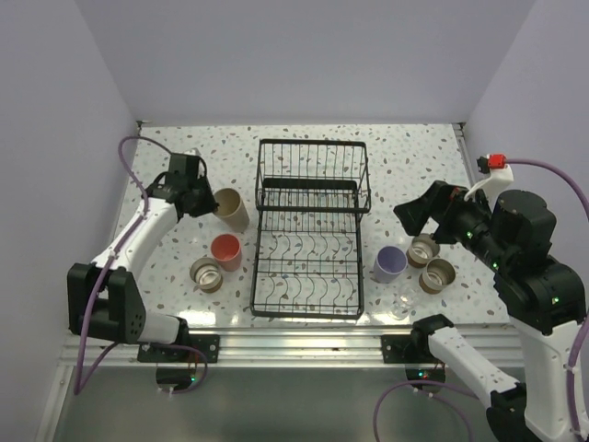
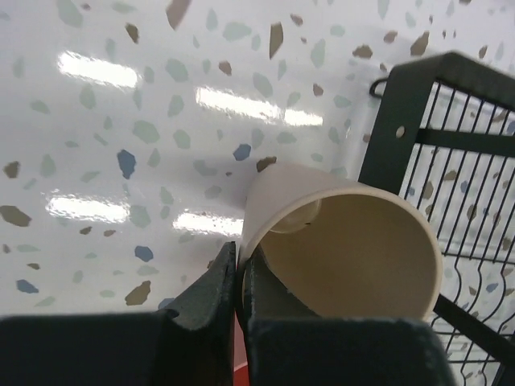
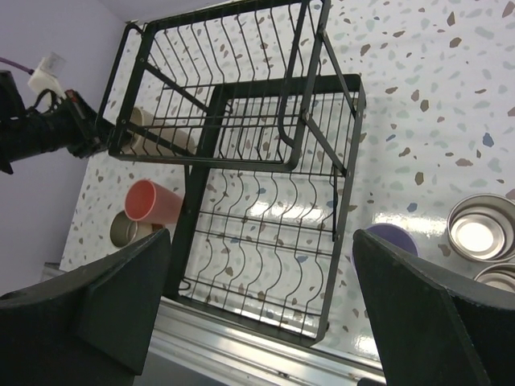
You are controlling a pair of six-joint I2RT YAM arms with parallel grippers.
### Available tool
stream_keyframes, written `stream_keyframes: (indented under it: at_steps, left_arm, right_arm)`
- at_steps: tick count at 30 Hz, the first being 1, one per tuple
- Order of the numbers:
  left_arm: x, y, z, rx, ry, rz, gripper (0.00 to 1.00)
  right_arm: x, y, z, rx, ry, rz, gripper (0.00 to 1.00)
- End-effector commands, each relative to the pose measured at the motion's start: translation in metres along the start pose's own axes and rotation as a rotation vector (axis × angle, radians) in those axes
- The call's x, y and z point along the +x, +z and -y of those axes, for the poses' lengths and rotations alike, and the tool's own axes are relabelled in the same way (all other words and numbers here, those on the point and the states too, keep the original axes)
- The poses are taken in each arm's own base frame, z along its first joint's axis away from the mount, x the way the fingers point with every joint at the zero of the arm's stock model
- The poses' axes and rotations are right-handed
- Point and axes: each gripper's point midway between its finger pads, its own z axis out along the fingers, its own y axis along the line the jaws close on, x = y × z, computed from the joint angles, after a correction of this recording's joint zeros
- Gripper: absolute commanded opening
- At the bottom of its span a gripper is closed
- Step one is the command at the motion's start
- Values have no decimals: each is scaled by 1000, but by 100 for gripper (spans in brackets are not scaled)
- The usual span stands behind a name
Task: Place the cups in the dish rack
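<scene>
My left gripper [image 1: 208,203] is shut on the near rim of the tall beige cup [image 1: 232,210], which stands just left of the black dish rack [image 1: 311,230]. In the left wrist view one finger is inside the beige cup [image 2: 346,241] and one outside, pinching its wall at my left gripper [image 2: 239,281]. The pink cup [image 1: 225,251] and a tan cup [image 1: 206,273] sit nearer, left of the rack. Right of the rack are the lavender cup [image 1: 389,264], two tan cups [image 1: 423,249] [image 1: 437,275] and a tiny clear glass [image 1: 401,304]. My right gripper [image 1: 406,214] hangs open and holds nothing.
The rack [image 3: 265,161] holds nothing; its raised basket is at the far end and its curved tines at the near end. A metal rail [image 1: 294,343] runs along the table's near edge. Walls close the table on the left, back and right.
</scene>
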Motion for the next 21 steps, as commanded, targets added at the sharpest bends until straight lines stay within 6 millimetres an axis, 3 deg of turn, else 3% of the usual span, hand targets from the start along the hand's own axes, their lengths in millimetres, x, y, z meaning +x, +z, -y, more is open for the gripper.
stream_keyframes:
  at_steps: [1, 5, 10, 16, 21]
  left_arm:
    - [-69, -44, -3, -57, -29, 215, 0]
    - [-114, -89, -11, -104, -67, 348, 0]
    - [-145, -144, -20, -169, -105, 497, 0]
    - [-162, -191, 13, 29, -155, 593, 0]
    - [-168, -234, 44, 208, -158, 640, 0]
  right_arm:
    - [-5, -2, -5, -15, -15, -3, 98]
    - [-14, 2, -14, -43, -21, 2, 98]
    - [-27, 7, -43, -179, -21, 9, 98]
    - [-42, 12, -75, -327, 22, 22, 98]
    - [-40, 20, -99, -442, 156, -33, 98]
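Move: The left hand already pinches the tan cup's rim, its middle about 3 cm right and 5 below. The dish rack's middle is roughly 22 cm right, 3 back and 5 below; the red cup 2 right, 8 back, 8 below; a metal cup 3 left, 12 back, 9 below. From the empty right hand, the tan cup lies about 35 cm left, 14 ahead, 30 below; the rack's middle 16 left, 11 ahead, 30 below. Left hand lifts the pinched tan cup about 24 cm, tilting fingers outward; open right hand swings left and up. ##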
